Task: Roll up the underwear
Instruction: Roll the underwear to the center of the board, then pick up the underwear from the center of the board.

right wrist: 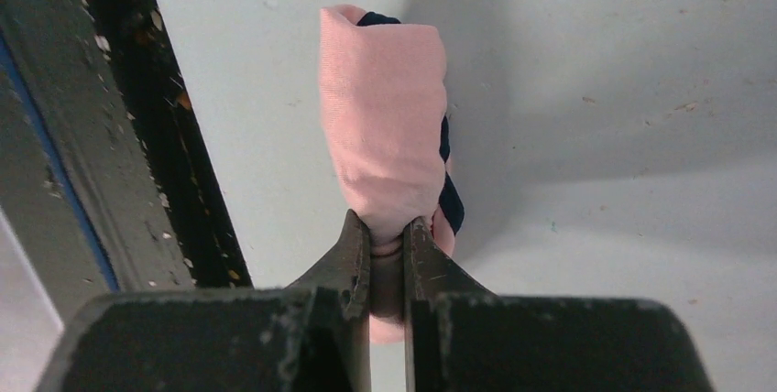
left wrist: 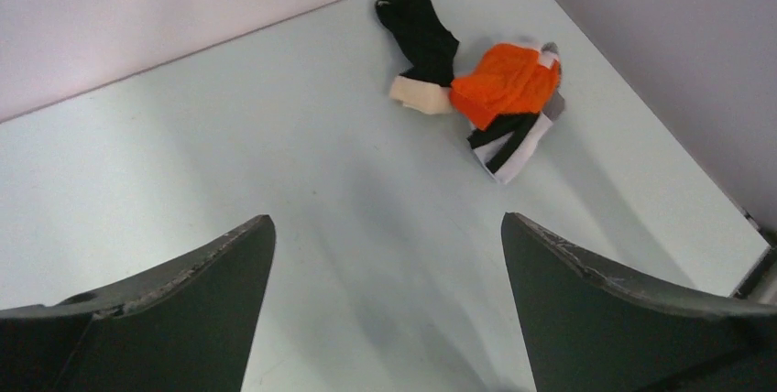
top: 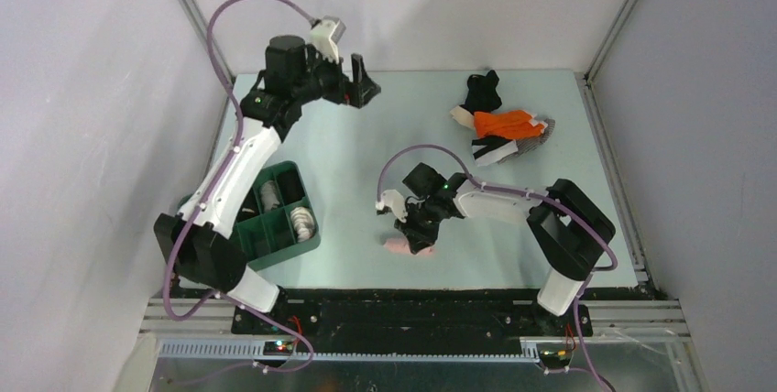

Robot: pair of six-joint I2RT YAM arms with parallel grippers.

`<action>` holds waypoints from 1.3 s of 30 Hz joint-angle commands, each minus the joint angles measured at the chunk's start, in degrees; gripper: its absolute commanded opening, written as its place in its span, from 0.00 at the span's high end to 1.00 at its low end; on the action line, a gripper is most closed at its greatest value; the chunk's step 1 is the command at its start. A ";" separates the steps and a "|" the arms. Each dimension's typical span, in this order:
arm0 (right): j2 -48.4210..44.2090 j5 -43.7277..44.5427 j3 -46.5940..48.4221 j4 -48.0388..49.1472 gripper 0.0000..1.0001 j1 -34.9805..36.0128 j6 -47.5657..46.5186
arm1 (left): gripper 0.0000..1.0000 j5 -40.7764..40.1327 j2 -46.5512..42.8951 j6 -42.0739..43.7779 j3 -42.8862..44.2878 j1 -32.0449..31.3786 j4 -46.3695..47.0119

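Note:
A rolled pale pink underwear [right wrist: 383,117] with a dark navy band lies near the table's front edge, and my right gripper [right wrist: 388,227] is shut on its near end. From above, that pink roll [top: 406,247] shows just under the right gripper [top: 414,232]. A heap of underwear [top: 499,123] in black, orange and white sits at the back right; in the left wrist view the heap [left wrist: 486,90] lies far ahead. My left gripper [top: 359,81] hangs high over the back left, its jaws wide open with nothing between them [left wrist: 387,227].
A green plastic tray [top: 298,232] with dividers stands at the front left and holds rolled pale items. The dark front rail [right wrist: 156,136] runs just in front of the pink roll. Grey walls close in the table on three sides.

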 commanded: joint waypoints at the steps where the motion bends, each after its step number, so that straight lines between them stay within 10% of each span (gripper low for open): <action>1: 4.55 -9.71 -2.63 6.06 1.00 -2.73 8.65 | 0.02 8.61 -7.54 -0.26 -12.00 -0.09 5.90; 13: 17.62 -20.79 -9.95 20.59 1.00 -12.50 25.88 | 0.17 -0.76 -36.61 50.25 -67.62 -30.72 26.27; 26: 25.14 -28.34 -6.78 19.32 1.00 -17.41 27.26 | 0.27 -1.22 -15.26 64.54 -69.81 -35.42 40.59; 39: 27.03 -29.73 -5.58 17.95 1.00 -17.80 28.39 | 0.53 -1.61 -4.93 70.25 -64.43 -36.37 34.47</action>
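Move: Pinched near its right end in the right fingers, the rolled underwear has its middle about 4 cm to that hand's left and 1 cm lower. From the raised left hand its middle lies some 24 cm back, 11 cm right and 33 cm down. Counted from the right hand, the table's near edge is about 10 cm straight back, the orange garment 32 cm ahead and 23 cm right, and the green box's middle 40 cm left and 5 cm ahead. Swinging down about 32 cm and back some 23 cm, with a smaller shift right, the left hand comes to the underwear's left part, turning clockwise until its fingers slant down to the right; they close to about half, astride the roll. The right hand keeps its pinch almost in place, sinking about 1 cm while its wrist turns some 65 degrees, laying its steep fingers over towards level. ##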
